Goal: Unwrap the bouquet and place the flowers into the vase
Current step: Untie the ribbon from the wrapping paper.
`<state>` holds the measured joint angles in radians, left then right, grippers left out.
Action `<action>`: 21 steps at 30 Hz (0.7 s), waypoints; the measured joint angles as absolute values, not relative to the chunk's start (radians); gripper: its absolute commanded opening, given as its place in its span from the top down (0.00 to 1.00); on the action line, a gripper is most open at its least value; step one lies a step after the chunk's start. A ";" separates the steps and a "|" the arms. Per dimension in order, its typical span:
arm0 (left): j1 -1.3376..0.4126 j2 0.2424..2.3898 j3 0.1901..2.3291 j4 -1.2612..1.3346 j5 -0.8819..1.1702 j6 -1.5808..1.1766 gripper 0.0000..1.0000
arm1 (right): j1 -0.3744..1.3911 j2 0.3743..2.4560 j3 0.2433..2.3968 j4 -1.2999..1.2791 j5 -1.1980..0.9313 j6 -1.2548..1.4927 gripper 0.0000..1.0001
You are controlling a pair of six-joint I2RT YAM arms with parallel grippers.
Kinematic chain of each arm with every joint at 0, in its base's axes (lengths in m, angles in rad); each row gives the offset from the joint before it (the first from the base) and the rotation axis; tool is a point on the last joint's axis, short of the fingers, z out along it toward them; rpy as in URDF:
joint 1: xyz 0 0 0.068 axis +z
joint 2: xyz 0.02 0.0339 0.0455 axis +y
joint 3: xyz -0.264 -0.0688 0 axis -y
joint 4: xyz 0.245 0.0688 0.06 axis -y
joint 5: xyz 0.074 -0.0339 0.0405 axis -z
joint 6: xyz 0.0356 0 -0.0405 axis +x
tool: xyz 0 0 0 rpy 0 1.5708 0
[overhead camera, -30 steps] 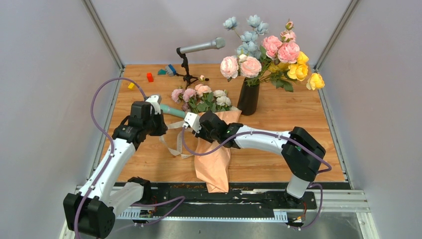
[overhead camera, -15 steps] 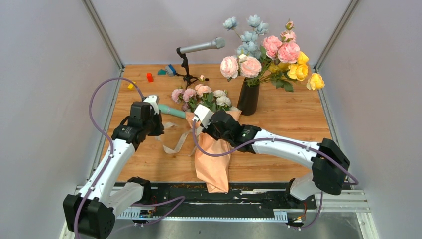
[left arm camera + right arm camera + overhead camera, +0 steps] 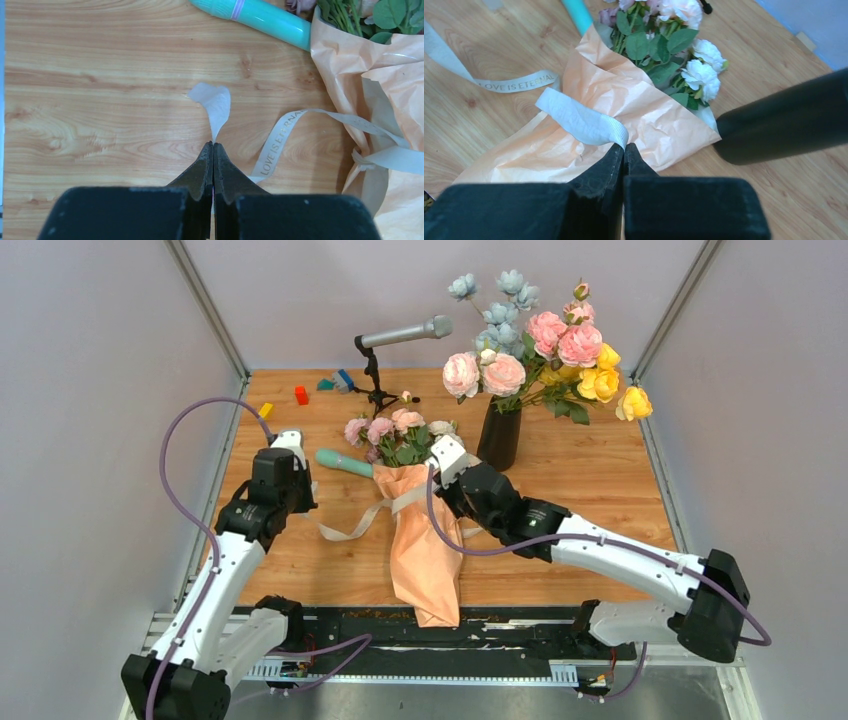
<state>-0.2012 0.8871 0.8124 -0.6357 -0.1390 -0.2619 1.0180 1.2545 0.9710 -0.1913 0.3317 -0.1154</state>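
Observation:
The bouquet (image 3: 425, 550) lies mid-table in peach paper (image 3: 624, 100), its pink and white flowers (image 3: 400, 430) (image 3: 700, 74) pointing away towards the back. A cream ribbon (image 3: 350, 525) (image 3: 281, 137) trails loose from its waist to the left. My left gripper (image 3: 303, 495) (image 3: 213, 145) is shut on one ribbon end (image 3: 216, 102), left of the bouquet. Over the bouquet's upper right side, my right gripper (image 3: 447, 485) (image 3: 624, 146) is shut on another stretch of ribbon (image 3: 581, 120). The black vase (image 3: 499, 435) (image 3: 784, 120) stands just right of the blooms and holds large pink, blue and yellow flowers.
A teal cylinder (image 3: 343, 462) (image 3: 260, 15) lies left of the blooms. Behind them stands a microphone on a small stand (image 3: 400, 335). Small coloured blocks (image 3: 300, 395) sit at the back left. Grey walls close in both sides.
My right gripper shut on the ribbon and moved right and back across the bouquet, drawing it along. The left gripper pulled its end left. The ribbon's loops have drawn out.

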 measured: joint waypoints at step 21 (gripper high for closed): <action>-0.200 0.807 0.813 -0.664 -0.354 -0.260 1.00 | 0.970 0.905 0.996 -0.522 0.670 0.108 1.00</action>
<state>-0.2005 0.8074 0.8127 -0.6643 -0.3542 -0.2596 0.9695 0.9054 0.9962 -0.5217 0.6704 0.1081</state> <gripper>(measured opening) 0.006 0.011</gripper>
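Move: Off to the left hand's right, about 17 cm away, some 4 cm ahead and 10 cm below, lies the ribbon's loose crossing on the wrapping paper. The turquoise flashlight is about 14 cm ahead, 6 cm right and 12 cm below that hand. For the right hand the crossing is roughly 9 cm left, level ahead and 14 cm below; the flowers lie about 16 cm ahead, 7 cm left and 13 cm below, the vase about 12 cm ahead, 13 cm right and 8 cm below. Drawing its pinched ribbon tail off to the right and up, the right hand travels some 13 cm sideways and 7 cm higher, away from the wrapping, turning about 25 degrees clockwise. The left hand, still gripping the other tail, backs off about 4 cm left and slightly up, turning a little counter-clockwise. Both grippers stay shut. ##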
